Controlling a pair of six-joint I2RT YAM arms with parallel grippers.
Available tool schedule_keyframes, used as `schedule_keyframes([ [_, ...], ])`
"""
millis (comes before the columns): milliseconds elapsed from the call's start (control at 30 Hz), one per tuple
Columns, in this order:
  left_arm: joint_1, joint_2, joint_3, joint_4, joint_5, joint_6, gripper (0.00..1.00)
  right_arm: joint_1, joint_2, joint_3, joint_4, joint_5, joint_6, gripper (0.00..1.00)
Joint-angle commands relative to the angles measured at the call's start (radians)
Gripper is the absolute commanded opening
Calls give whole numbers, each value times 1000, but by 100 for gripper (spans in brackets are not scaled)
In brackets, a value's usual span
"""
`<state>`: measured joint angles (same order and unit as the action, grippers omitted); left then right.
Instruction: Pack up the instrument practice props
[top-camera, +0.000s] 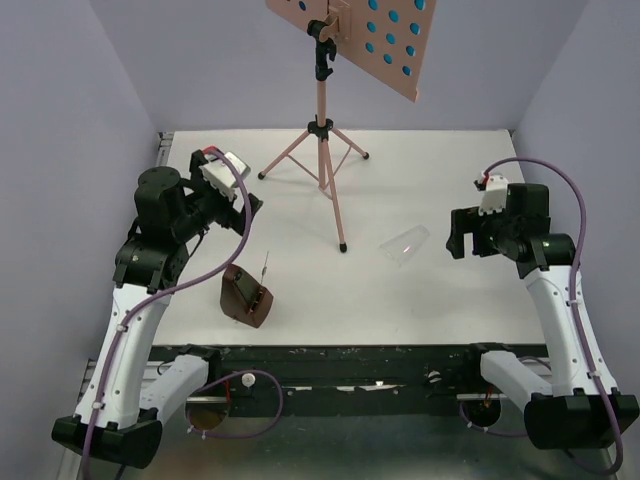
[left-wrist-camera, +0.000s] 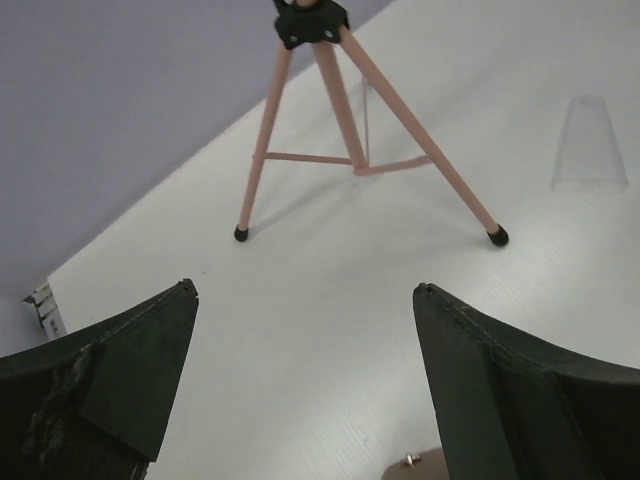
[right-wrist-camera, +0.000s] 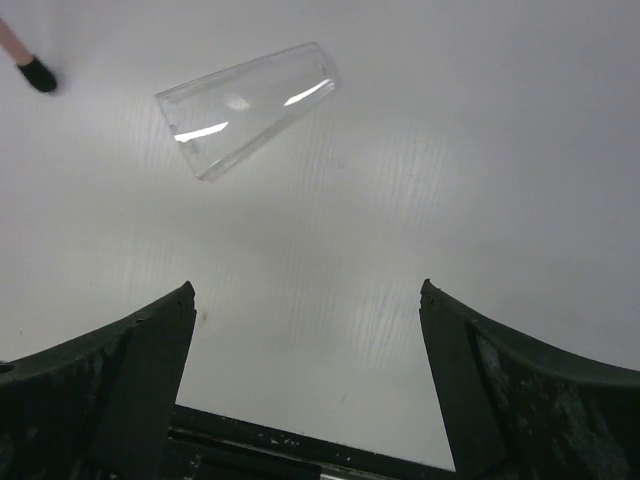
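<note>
The salmon-pink tripod music stand (top-camera: 322, 150) stands at the back centre, and blue shows through the holes of its desk (top-camera: 375, 35). A small brown metronome (top-camera: 247, 297) sits near the front left with its pendulum rod bare. Its clear cover (top-camera: 405, 245) lies apart on its side, right of centre. My left gripper (top-camera: 247, 205) hovers open above and behind the metronome, facing the tripod legs (left-wrist-camera: 345, 110). Over at the right, my right gripper (top-camera: 457, 240) is open just right of the cover (right-wrist-camera: 248, 108). Neither gripper holds or touches anything.
Purple-grey walls close in the white table (top-camera: 430, 180) at the back and both sides. A black rail (right-wrist-camera: 280, 445) runs along the front edge. One tripod foot (right-wrist-camera: 38, 73) reaches toward the middle, left of the cover.
</note>
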<state>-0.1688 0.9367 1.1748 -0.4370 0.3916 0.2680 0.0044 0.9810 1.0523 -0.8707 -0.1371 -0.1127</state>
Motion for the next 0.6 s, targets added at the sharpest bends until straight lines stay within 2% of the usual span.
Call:
schedule_keyframes([
  [0, -60, -61, 51, -293, 84, 168, 99, -4, 7, 3, -34, -303, -210, 100],
  [67, -72, -65, 63, -366, 72, 169, 99, -4, 7, -3, -45, -546, -332, 100],
  [100, -75, -67, 66, -403, 63, 175, 99, 29, 4, -15, -9, -596, -329, 100],
  [167, -75, -72, 71, -480, 55, 204, 99, 150, 11, -37, 91, -495, -272, 100],
  [300, -75, -32, 104, -601, -35, 217, 99, 322, 36, -32, 179, -452, -300, 100],
  [433, -75, 40, 109, -646, -109, 75, 99, 431, 87, -6, 214, -420, -358, 100],
  [567, -58, 82, 69, -669, -13, -68, 95, 528, 156, 15, 304, -415, -369, 100],
])
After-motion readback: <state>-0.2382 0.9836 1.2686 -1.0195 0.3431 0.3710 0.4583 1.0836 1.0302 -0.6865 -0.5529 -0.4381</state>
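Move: Behind and below the left hand stands the metronome, about 10 cm back, 2 cm to its left and some 28 cm lower. From the right hand, the metronome is about 51 cm left, 5 cm back and 13 cm down. The clear cover lies about 12 cm left of the right hand, 9 cm ahead and 18 cm down; the music stand's near foot is roughly 28 cm left and 9 cm ahead, down at table level. Swinging left some 18 cm at nearly constant height, with about 3 cm of draw back, the open right hand passes on the near side of the clear cover towards the metronome, turning about 55 degrees counter-clockwise. The left hand draws back about 7 cm, then mostly sinks, nearly 9 cm in all, tipping its open fingers down towards the metronome. ##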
